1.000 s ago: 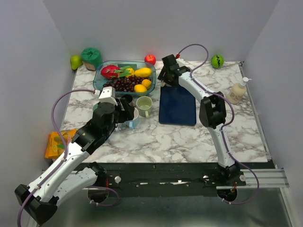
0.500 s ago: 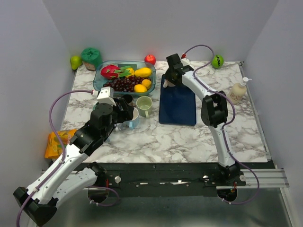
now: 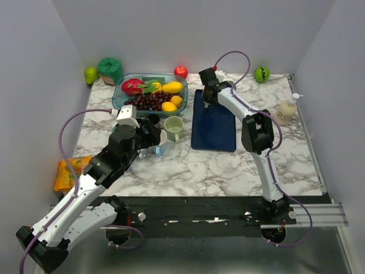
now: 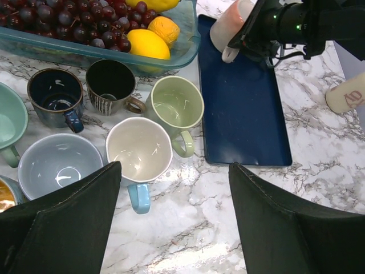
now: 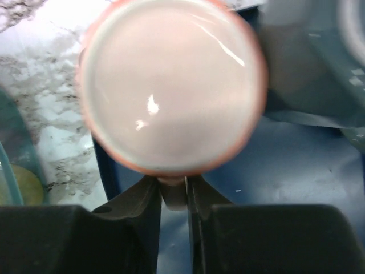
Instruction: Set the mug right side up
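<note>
The pink mug [image 5: 171, 85] stands at the far left corner of the blue mat [image 3: 214, 128]. In the right wrist view its glossy flat bottom faces the camera. My right gripper [image 5: 173, 185] is shut on the mug's handle [image 5: 173, 194], one finger on each side. From the left wrist view the mug [image 4: 231, 28] shows pale pink under the right gripper's black body [image 4: 285, 25]. The right gripper [image 3: 206, 98] hides the mug in the top view. My left gripper [image 4: 174, 171] hangs open over the marble near a white mug [image 4: 140, 149], holding nothing.
Several upright mugs [image 4: 177, 105] cluster left of the mat. A glass tray [image 3: 120, 97] of fruit sits behind them. A soap bottle [image 3: 285, 111] stands at the right edge, an orange packet [image 3: 68, 171] at the left, and an apple [image 3: 181, 71] by the back wall.
The right gripper's fingers have come together on the pink mug's handle, and its wrist shifted a little to the right. The left arm has not moved.
</note>
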`<state>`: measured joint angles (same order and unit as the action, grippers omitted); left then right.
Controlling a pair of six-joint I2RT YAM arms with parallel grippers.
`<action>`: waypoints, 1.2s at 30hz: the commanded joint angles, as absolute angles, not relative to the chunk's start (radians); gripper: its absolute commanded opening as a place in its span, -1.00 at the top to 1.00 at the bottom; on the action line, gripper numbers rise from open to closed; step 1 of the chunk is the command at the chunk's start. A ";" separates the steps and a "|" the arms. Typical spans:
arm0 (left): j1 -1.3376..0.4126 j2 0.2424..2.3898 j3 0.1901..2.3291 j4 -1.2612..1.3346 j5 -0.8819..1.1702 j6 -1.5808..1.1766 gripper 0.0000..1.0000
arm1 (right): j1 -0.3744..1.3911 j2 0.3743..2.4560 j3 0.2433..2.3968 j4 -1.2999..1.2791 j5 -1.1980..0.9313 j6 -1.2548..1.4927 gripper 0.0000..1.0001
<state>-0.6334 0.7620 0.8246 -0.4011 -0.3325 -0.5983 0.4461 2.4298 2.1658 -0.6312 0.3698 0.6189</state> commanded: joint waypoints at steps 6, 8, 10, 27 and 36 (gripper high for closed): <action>-0.632 0.758 0.828 -0.390 -0.334 -0.604 -0.68 | 0.462 2.365 2.106 -0.626 0.420 0.416 0.99; -0.634 0.759 0.822 -0.384 -0.331 -0.606 -0.68 | 0.471 2.330 2.062 -0.612 0.425 0.384 0.99; -0.632 0.762 0.821 -0.380 -0.330 -0.609 -0.68 | 0.486 2.280 1.981 -0.589 0.425 0.368 0.99; -0.630 0.753 0.787 -0.362 -0.316 -0.623 -0.68 | 0.535 2.005 1.496 -0.528 0.272 0.384 0.40; -0.630 0.753 0.787 -0.360 -0.314 -0.617 -0.69 | 0.537 2.035 1.577 -0.548 0.284 0.331 -0.11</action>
<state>-0.6334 0.7639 0.7998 -0.3893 -0.3260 -0.6147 0.5339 2.0163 1.5196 -0.5335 0.2897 0.3668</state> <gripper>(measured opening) 0.842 0.532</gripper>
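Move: The right gripper already holds the pink mug by its handle at the far end of the tray. The open patch of tray where the mug goes lies about 7 cm back, in line sideways, some 5 cm below. The grey mug stands roughly 7 cm ahead and 10 cm to the right; the green mug is about 14 cm back and 15 cm left, both some 2 cm lower. From the left hand that patch is some 20 cm ahead, 20 cm right and 24 cm down. Bring the right gripper back about 13 cm along the tray, away from the grey mug, keeping the pink mug's handle pinched, and sink a mere centimetre at the end. On the way turn the wrist some 20 degrees counter-clockwise and tip the fingers a little further down; once stopped, open them to about half to let go of the handle. ##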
